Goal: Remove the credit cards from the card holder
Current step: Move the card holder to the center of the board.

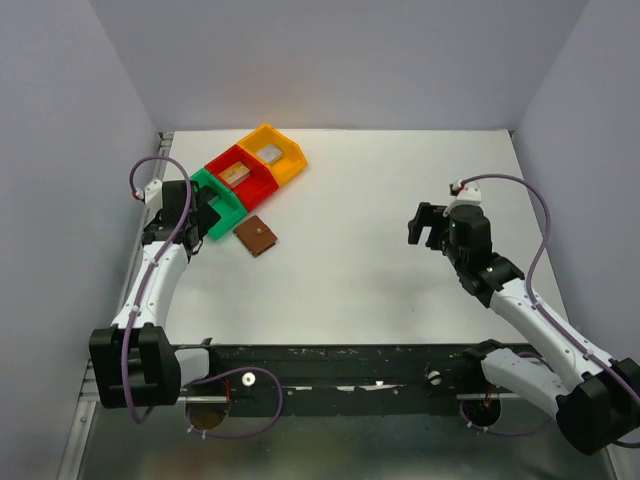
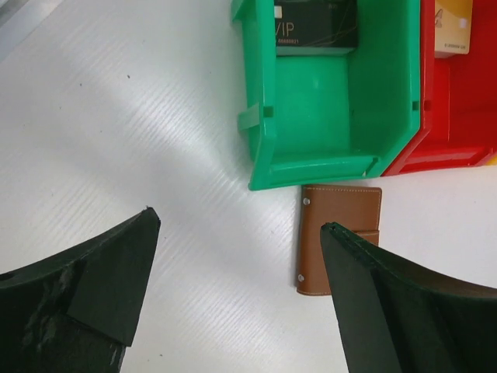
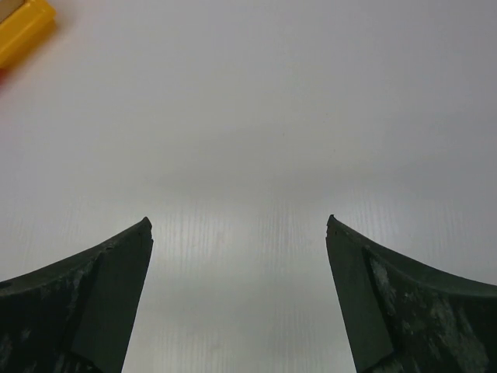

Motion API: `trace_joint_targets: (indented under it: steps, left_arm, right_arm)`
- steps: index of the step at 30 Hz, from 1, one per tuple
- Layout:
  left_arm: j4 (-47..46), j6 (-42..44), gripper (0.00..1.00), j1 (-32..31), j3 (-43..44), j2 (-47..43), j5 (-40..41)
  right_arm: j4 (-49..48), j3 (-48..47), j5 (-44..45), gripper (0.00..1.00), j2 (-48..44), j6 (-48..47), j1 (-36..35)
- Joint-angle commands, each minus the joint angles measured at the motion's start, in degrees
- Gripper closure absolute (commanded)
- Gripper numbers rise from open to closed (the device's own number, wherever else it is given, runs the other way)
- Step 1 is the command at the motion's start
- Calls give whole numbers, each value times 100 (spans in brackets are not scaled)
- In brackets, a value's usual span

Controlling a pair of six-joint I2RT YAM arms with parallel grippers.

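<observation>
The card holder [image 1: 257, 236] is a small brown leather wallet lying folded shut on the white table, just in front of the green bin. In the left wrist view the card holder [image 2: 338, 233] shows two rivets along its left edge, and its right part is hidden behind my right finger. No credit cards show at the holder; its inside is hidden. My left gripper [image 2: 239, 221] hangs open above the table left of the holder, touching nothing, and the left gripper [image 1: 207, 213] sits beside the green bin. My right gripper [image 1: 428, 225] is open and empty, far right of the holder, over bare table [image 3: 238, 221].
A row of plastic bins runs diagonally at the back left: green bin [image 1: 222, 203], red bin [image 1: 243, 177], yellow bin [image 1: 273, 153]. The green bin [image 2: 311, 148] holds a black card printed VIP [image 2: 314, 23]. A gold-tan piece [image 2: 453, 27] lies in the red one. Grey walls enclose the table.
</observation>
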State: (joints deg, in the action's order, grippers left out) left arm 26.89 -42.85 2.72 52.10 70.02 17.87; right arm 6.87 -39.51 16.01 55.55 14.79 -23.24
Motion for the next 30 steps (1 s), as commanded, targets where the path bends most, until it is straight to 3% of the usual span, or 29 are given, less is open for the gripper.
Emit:
trace_joint_targets:
  steps: [1, 3, 10, 16, 19, 30]
  left_arm:
    - [178, -66, 1, -43, -277, -330, -704]
    - [-148, 39, 1, -96, -542, -558, -977]
    - [-317, 444, 1, -202, -885, -1139, -987]
    - [-299, 523, 1, -255, -1096, -1473, -1197]
    - [-536, 453, 1, -640, -1342, -1631, -1383]
    - [-492, 392, 1, -931, -1351, -1509, -1224]
  right_arm:
    - [692, 119, -281, 0, -18, 1088, -13]
    - [754, 66, -886, 0, 61, 755, -5]
    - [1307, -110, -380, 0, -158, 1175, -13]
    - [1447, -303, -793, 0, -396, 1034, -13]
    - [1440, -373, -889, 0, -422, 965, -13]
    - [1413, -698, -1293, 0, 666, 1984, -5]
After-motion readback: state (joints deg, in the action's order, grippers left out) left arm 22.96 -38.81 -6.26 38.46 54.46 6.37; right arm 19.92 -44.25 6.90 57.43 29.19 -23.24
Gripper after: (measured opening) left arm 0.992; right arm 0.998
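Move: From the left gripper the brown card holder lies about 10 cm to the right and some 4 cm ahead, roughly 13 cm below. The green bin stands about 14 cm ahead and 1 cm to the left; the red bin beside it is some 21 cm ahead and 5 cm to the right, both well below the fingers. From the right gripper the card holder is about 48 cm to the left and 3 cm ahead. Bring the open left gripper away from the green bin, about 8 cm to the right and 4 cm back, closing in sideways on the card holder: dip slightly, come back up, then settle a touch lower, swinging it some 20 degrees clockwise. Meanwhile draw the open right gripper slightly back, then ease it left, dipping, rising and dipping again as its fingers tip down. Touch nothing. ##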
